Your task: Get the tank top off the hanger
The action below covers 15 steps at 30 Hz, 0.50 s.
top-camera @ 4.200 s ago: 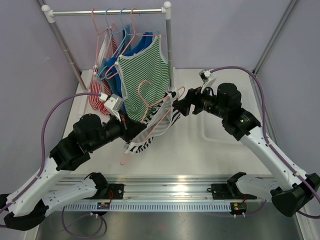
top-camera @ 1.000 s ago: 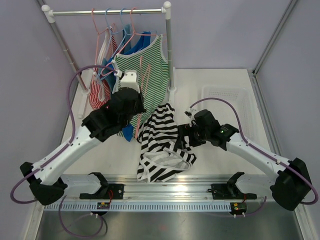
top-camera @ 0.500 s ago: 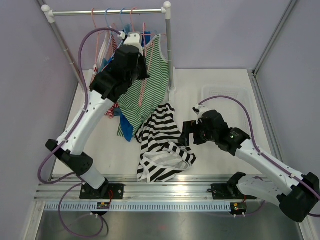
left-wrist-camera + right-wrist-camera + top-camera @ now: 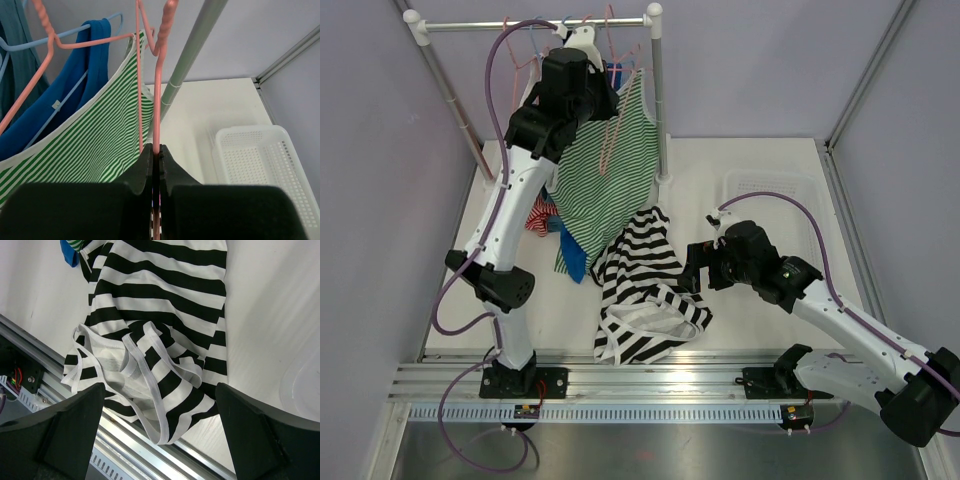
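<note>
The black-and-white striped tank top (image 4: 645, 290) (image 4: 160, 315) lies crumpled on the table, off any hanger. High by the clothes rail (image 4: 535, 24), my left gripper (image 4: 598, 90) (image 4: 156, 150) is shut on the wire of a bare pink hanger (image 4: 612, 135) (image 4: 156, 90), whose hook rises toward the rail. Just right of the tank top hovers my right gripper (image 4: 692, 268) (image 4: 162, 410). It is open wide, with its fingers (image 4: 65, 430) spread over the tank top's straps and nothing between them.
A green striped top (image 4: 610, 170) (image 4: 75, 145) and a blue garment (image 4: 75, 90) hang on the rail beside the hanger. The rack's post (image 4: 657, 90) (image 4: 187, 65) stands close by. A white basket (image 4: 775, 205) (image 4: 260, 170) sits at the right. A metal rail (image 4: 650, 385) runs along the front.
My left arm has swung the pink hanger across to the clothes rail. The right gripper has opened fully and moved down; the tank top stays on the table.
</note>
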Tool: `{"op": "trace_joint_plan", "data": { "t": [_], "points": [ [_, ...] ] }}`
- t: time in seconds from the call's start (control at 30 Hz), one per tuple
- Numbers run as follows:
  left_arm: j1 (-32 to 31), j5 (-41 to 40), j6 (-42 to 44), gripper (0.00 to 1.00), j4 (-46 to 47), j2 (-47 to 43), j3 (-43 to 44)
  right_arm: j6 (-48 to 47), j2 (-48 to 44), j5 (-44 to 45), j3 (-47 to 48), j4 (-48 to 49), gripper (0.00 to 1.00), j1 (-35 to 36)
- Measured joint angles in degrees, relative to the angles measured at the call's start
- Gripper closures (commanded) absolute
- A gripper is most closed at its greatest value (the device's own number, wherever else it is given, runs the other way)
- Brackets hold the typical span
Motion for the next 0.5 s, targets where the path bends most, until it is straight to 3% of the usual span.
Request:
{"op": "trace_joint_plan", "data": {
  "t": [0.5],
  "points": [
    [1.27, 2.62, 1.84, 1.0, 7.45, 7.41, 0.59, 0.09, -1.88, -0.57, -0.55, 0.57, 0.01, 0.0]
  ]
}}
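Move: The left hand already grips the bare pink hanger just below its neck, hook upward. The rail spot for that hook is about 6 cm ahead of this hand, 1 cm right and roughly 10 cm higher. The rack's right post stands some 6 cm right and 6 cm ahead; the green-striped tank top hangs about 2 cm ahead, 3 cm left, its middle 10 cm lower. From the right hand, the spot is some 31 cm ahead, 11 cm left and 37 cm up. With its fingers kept shut on the empty pink hanger, the left hand pushes forward about 5 cm and sinks some 3 cm along the way, easing a couple of centimetres right towards the rack's right post in the later part. The wrist holds its attitude almost unchanged and the hand slows at the end, bringing the raised hook forward and down onto the rail, in front of the green-striped tank top's right shoulder. ##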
